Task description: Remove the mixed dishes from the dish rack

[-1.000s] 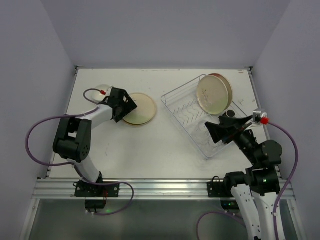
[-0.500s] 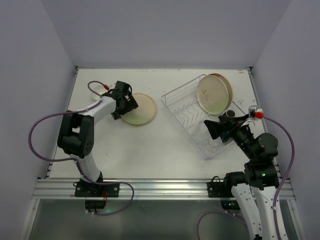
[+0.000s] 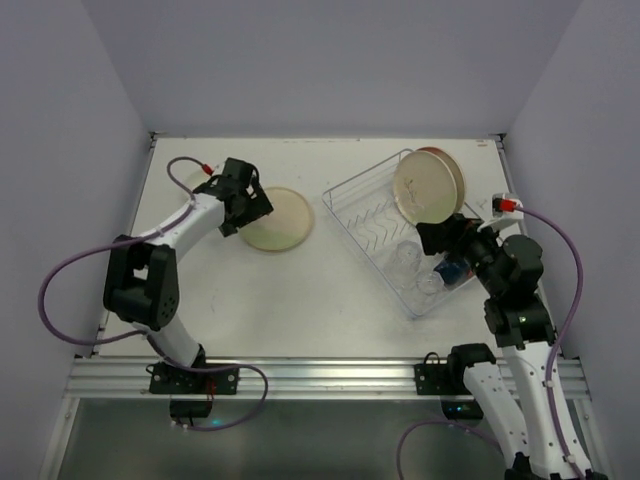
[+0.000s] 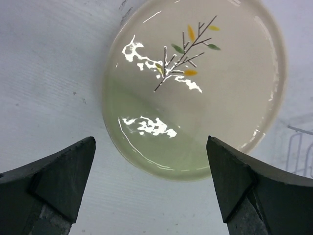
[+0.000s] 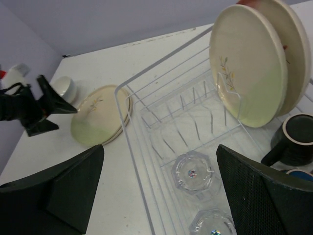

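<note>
The dish rack (image 3: 372, 205) stands at the right of the table. Two plates (image 5: 247, 68) lean upright at its far end. Two clear glasses (image 5: 193, 171) sit upside down on the rack floor, and a dark cup (image 5: 296, 139) stands beside them. A blue cup (image 3: 455, 270) shows in the rack from above. A green-and-cream plate with a sprig (image 4: 195, 83) tops a low stack on the table left of the rack. My left gripper (image 4: 151, 181) hangs open just short of that plate's near rim, holding nothing. My right gripper (image 5: 159, 161) is open above the rack's near end, empty.
A small white bowl (image 5: 63, 88) sits on the table behind my left gripper (image 5: 44, 105). Walls close in the table at the back and on both sides. The rack's wire rim (image 5: 134, 161) runs under my right gripper.
My right arm has shifted toward the back, uncovering the glasses and blue cup. My left gripper has shifted slightly up and away over the stacked plate's left edge. Both stay open.
</note>
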Controlling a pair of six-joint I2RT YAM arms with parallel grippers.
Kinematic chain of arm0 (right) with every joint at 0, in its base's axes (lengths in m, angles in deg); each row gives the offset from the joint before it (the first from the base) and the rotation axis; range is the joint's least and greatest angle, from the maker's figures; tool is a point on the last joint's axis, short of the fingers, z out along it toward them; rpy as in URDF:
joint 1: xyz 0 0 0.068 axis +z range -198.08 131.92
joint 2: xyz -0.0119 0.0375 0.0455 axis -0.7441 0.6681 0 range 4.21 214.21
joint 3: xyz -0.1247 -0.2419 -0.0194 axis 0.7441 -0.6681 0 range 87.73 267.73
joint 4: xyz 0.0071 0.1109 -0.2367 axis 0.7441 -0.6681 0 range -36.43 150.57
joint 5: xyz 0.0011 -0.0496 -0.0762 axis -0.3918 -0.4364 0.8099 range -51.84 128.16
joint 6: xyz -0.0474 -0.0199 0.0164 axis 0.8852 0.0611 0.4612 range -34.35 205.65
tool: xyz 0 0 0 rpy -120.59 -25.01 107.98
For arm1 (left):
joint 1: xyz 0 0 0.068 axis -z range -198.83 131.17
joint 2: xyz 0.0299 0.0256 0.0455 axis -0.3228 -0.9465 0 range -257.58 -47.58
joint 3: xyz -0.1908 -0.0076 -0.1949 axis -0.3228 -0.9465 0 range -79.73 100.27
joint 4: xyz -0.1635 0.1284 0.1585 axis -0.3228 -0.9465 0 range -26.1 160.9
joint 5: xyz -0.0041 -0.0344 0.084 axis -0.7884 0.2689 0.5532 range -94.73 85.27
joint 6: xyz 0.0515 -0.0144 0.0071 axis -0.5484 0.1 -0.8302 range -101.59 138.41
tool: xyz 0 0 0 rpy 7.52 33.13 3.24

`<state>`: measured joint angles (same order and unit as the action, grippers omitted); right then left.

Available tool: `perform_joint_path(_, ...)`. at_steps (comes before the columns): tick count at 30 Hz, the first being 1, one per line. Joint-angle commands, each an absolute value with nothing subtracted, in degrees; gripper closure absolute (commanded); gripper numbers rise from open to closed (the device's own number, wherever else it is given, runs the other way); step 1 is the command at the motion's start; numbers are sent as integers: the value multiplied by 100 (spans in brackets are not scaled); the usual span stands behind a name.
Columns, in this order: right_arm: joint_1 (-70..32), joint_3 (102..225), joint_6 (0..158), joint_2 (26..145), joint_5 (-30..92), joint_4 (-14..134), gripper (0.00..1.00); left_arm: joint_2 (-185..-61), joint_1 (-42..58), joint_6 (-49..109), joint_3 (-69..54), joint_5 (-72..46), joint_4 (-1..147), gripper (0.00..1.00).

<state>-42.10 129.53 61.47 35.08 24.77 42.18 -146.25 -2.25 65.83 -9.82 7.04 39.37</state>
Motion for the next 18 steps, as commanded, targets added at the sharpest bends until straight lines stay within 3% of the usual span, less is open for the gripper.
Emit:
perform_joint_path(1, -4219, 13194, 6508, 3839, 3322, 4211, 1, -13698, -195, 6359, -1012, 767, 3829, 0)
perform_joint_path(10, -4219, 12949, 7097, 4639, 4458, 5132, 1, -10054, -152, 5007, -2066, 460, 3689, 0)
perform_joint_path(13, -4219, 13017, 7387, 5139, 4352, 5661, 1, -9419, -152, 4373, -2251, 633, 3312, 0)
perform_joint_path(18, -4219, 14028, 8010, 6552, 4607, 5205, 1, -8986, -99, 3941, -2593, 1064, 3247, 0)
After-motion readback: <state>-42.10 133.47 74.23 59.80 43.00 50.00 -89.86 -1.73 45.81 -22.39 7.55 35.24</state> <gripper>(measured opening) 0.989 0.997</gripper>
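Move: The next plate, cream with a green edge and standing in the rack, is about 25 cm ahead of my right hand, 7 cm to its right and 16 cm below. The red-rimmed plate stands just behind it, some 6 cm farther right. The black mug is 16 cm ahead of that hand and 15 cm right, low in the rack. From my left hand, the next plate lies 50 cm right and 10 cm ahead; the laid plate's middle is 7 cm ahead, 6 cm right and just below. I lift my empty left hand away from the laid plate, about 21 cm up while drawing back some 13 cm, tipping its fingers up nearly 40 degrees towards level. Meanwhile I send my open right hand forward over the rack towards the green-edged plate, sinking and easing right as I go, turning the wrist clockwise and rolling its left side down; it touches nothing yet. ##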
